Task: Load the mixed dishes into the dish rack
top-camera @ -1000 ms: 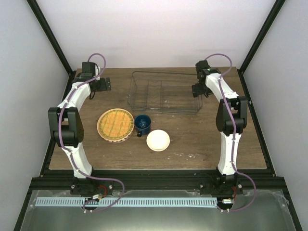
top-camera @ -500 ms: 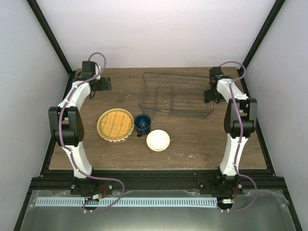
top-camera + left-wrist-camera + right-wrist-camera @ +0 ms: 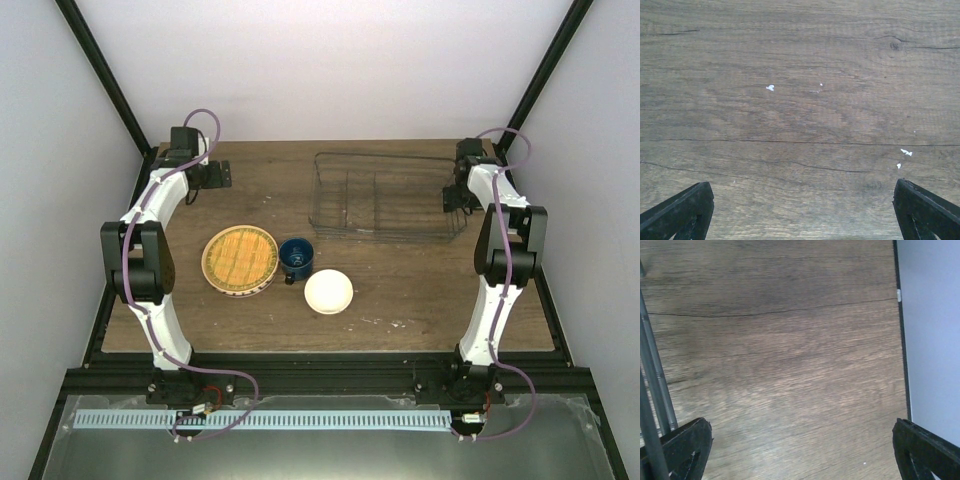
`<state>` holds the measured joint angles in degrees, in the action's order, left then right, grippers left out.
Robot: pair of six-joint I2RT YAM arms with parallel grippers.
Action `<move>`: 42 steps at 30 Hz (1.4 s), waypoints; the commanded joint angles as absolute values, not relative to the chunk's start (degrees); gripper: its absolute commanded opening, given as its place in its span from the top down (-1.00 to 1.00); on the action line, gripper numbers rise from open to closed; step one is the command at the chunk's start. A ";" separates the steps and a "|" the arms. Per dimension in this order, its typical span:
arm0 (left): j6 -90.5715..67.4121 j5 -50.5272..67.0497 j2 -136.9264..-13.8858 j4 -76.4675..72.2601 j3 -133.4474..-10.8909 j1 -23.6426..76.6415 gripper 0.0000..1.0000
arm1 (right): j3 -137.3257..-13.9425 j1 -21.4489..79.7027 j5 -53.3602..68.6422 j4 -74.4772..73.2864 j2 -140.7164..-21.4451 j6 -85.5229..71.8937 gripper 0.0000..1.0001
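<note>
The dish rack (image 3: 385, 195) of thin dark wire stands at the back right of the table. My right gripper (image 3: 458, 198) is at its right end, open. In the right wrist view, rack wires (image 3: 655, 375) run along the outside of the left finger (image 3: 685, 445), and only bare wood lies between the jaws (image 3: 800, 455). The yellow-orange grid plate (image 3: 240, 258), the dark blue mug (image 3: 296, 258) and the small cream bowl (image 3: 328, 291) sit in a row at centre left. My left gripper (image 3: 215, 178) hangs open over bare wood (image 3: 800, 215) at the back left.
The table's right edge (image 3: 901, 340) and the grey side wall lie close to my right gripper. Black frame posts stand at both back corners. A pale edge (image 3: 262, 289) shows under the yellow plate.
The right arm has swung to the right and the dish rack has slid right with it, toward the table's right edge. The left arm and the dishes have not moved.
</note>
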<state>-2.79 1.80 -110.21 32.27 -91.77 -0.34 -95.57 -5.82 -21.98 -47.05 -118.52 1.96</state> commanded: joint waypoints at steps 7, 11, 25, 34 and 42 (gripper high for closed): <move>-3.03 2.29 -110.22 32.26 -91.23 -0.45 -0.99 | -96.76 -10.92 -26.88 -45.49 -117.14 3.59 -1.00; -3.15 2.35 -110.62 32.12 -91.68 -0.44 -1.00 | -97.24 -12.05 -27.14 -44.79 -117.27 3.84 -1.00; -3.60 3.43 -110.71 31.46 -91.94 -0.49 -0.99 | -97.78 -12.59 -23.77 -42.77 -115.82 5.06 -1.00; -3.82 4.70 -110.41 30.63 -91.66 -0.37 -1.00 | -95.11 -9.98 -13.00 -42.26 -107.87 5.89 -1.00; -3.58 5.06 -108.90 29.90 -90.70 -0.39 -0.99 | -95.07 -4.24 -10.82 -42.57 -104.55 6.44 -1.00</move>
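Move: The right hand's left finger is already hooked in the dish rack's right end. The rack's middle lies about 21 cm left of that hand, level with it fore and aft, and some 4 cm lower. The white dish stands about 36 cm left and 21 cm back, the blue mug about 43 cm left and 13 cm back. From the left hand, the rack's middle is roughly 45 cm to the right, 5 cm back and 9 cm lower. Keep the right gripper wide open and drag the rack's right end about 5.5 cm farther right with its left finger, easing slightly back, then stop briefly. Now lift the hand free about 10 cm, swinging back left some 7 cm over the rack's right end while the fingertips tilt up forward about 15 degrees. ##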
